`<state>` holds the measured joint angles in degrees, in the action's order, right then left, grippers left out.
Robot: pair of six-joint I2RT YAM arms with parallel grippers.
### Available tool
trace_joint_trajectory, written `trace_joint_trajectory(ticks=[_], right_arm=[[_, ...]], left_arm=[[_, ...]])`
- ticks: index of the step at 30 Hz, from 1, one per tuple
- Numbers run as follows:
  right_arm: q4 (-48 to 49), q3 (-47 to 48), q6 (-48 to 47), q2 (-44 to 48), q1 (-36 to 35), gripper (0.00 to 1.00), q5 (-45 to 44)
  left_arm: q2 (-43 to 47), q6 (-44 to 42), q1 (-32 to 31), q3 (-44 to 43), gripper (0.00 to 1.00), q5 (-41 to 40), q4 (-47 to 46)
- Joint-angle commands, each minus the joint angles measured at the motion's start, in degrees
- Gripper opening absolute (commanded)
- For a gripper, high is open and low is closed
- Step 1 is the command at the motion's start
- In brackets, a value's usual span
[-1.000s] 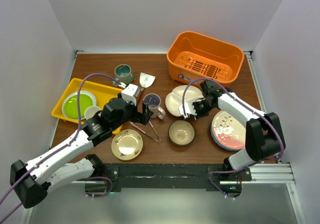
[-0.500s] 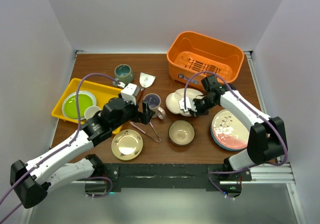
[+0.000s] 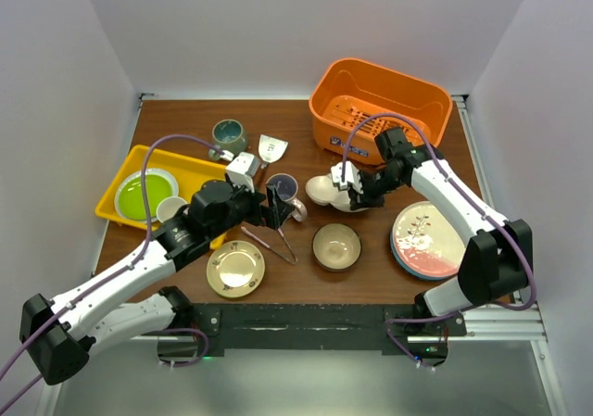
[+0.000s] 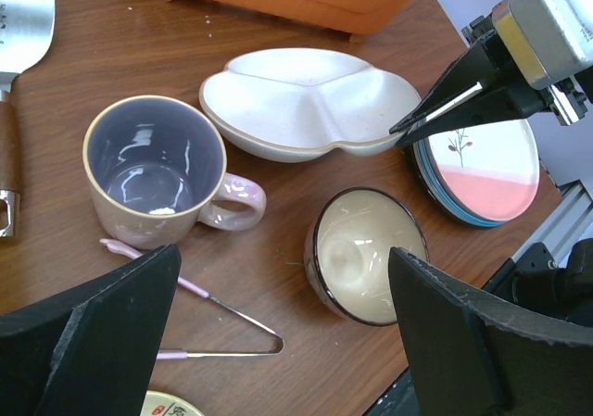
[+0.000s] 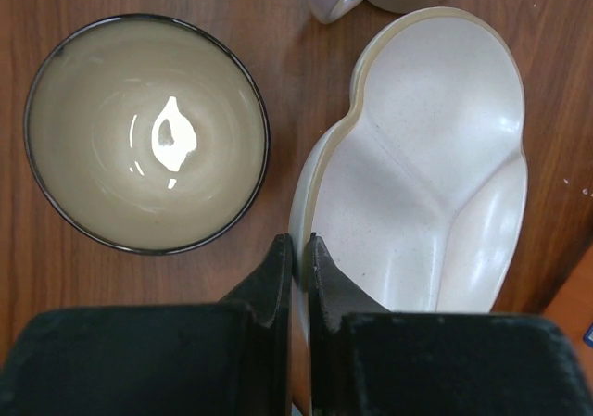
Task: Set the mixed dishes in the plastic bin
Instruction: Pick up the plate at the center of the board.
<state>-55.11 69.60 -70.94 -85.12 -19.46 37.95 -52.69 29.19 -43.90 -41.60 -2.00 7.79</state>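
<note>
My right gripper point(image 3: 356, 194) is shut on the rim of the white divided plate point(image 3: 326, 190), pinching its edge point(image 5: 301, 245) and holding it tilted just above the table. The plate point(image 4: 306, 101) lies in front of the orange plastic bin point(image 3: 380, 106), which holds no dishes. My left gripper point(image 3: 274, 208) is open and empty, hovering just beside the lavender mug point(image 4: 153, 170). The bowl point(image 5: 144, 133) sits beside the plate. The pink floral plate point(image 3: 424, 240) lies on a stack at the right.
A yellow tray point(image 3: 199, 169) at the left holds the lime-green plate point(image 3: 145, 195) and a small white cup point(image 3: 170, 209). A teal mug point(image 3: 227, 136), a metal spatula point(image 3: 270, 149), thin pink tongs point(image 4: 185, 319) and a cream plate point(image 3: 234, 268) lie around the left gripper.
My right gripper has raised the white divided plate by its rim and carried it a little up and back, towards the bin. The left arm has barely moved.
</note>
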Motion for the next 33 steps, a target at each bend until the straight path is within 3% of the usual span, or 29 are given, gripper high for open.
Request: trace_joint_trajectory(ticks=[1,12,15,28,33], right_arm=[[2.81,3.17,0.8,0.4,0.21,0.0,4.85],[-0.52,6.76,1.41,-0.31,1.88,0.0,8.8],[-1.93,8.0,1.68,-0.66,2.06,0.0,10.65],[-3.68,7.48,-0.78,-0.75,3.47,0.0,12.14],[-5.26,7.39,-2.8,-0.48,4.52,0.0,12.76]], left_arm=[[0.04,0.6,-0.13,0.38,1.0,0.95,-3.05],[-1.8,0.43,-0.13,0.21,1.0,3.49,-5.15],[-4.26,-3.77,-0.13,-2.16,1.0,6.65,-5.07],[-17.09,-65.51,-0.22,-11.48,1.0,23.25,-3.93],[-24.64,-75.77,-0.13,-14.37,1.0,26.08,-4.62]])
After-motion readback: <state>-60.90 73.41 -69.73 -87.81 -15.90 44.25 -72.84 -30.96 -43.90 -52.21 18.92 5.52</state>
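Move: Ahead of the left hand by about 4 cm and 16 cm to its right hangs the plate, its middle roughly 11 cm lower; the pink-handled mug stands almost beneath that hand, 3 cm ahead and 14 cm down. For the right hand, already pinching the plate's near right rim, the plate's middle lies some 4 cm ahead, 4 cm left and 3 cm below. The plastic bin is about 23 cm ahead and 6 cm right of it, 5 cm lower. Sweeping in towards the plate's free left lobe, the open, empty left hand goes about 6 cm right, 3 cm forward and slightly down, past and above the mug, rolling some 60 degrees (left side up) as its fingers swing clockwise to point mostly right. The right hand keeps its pinch on the rim, holding the plate nearly in place, about 1 cm higher and tilted a few degrees. ##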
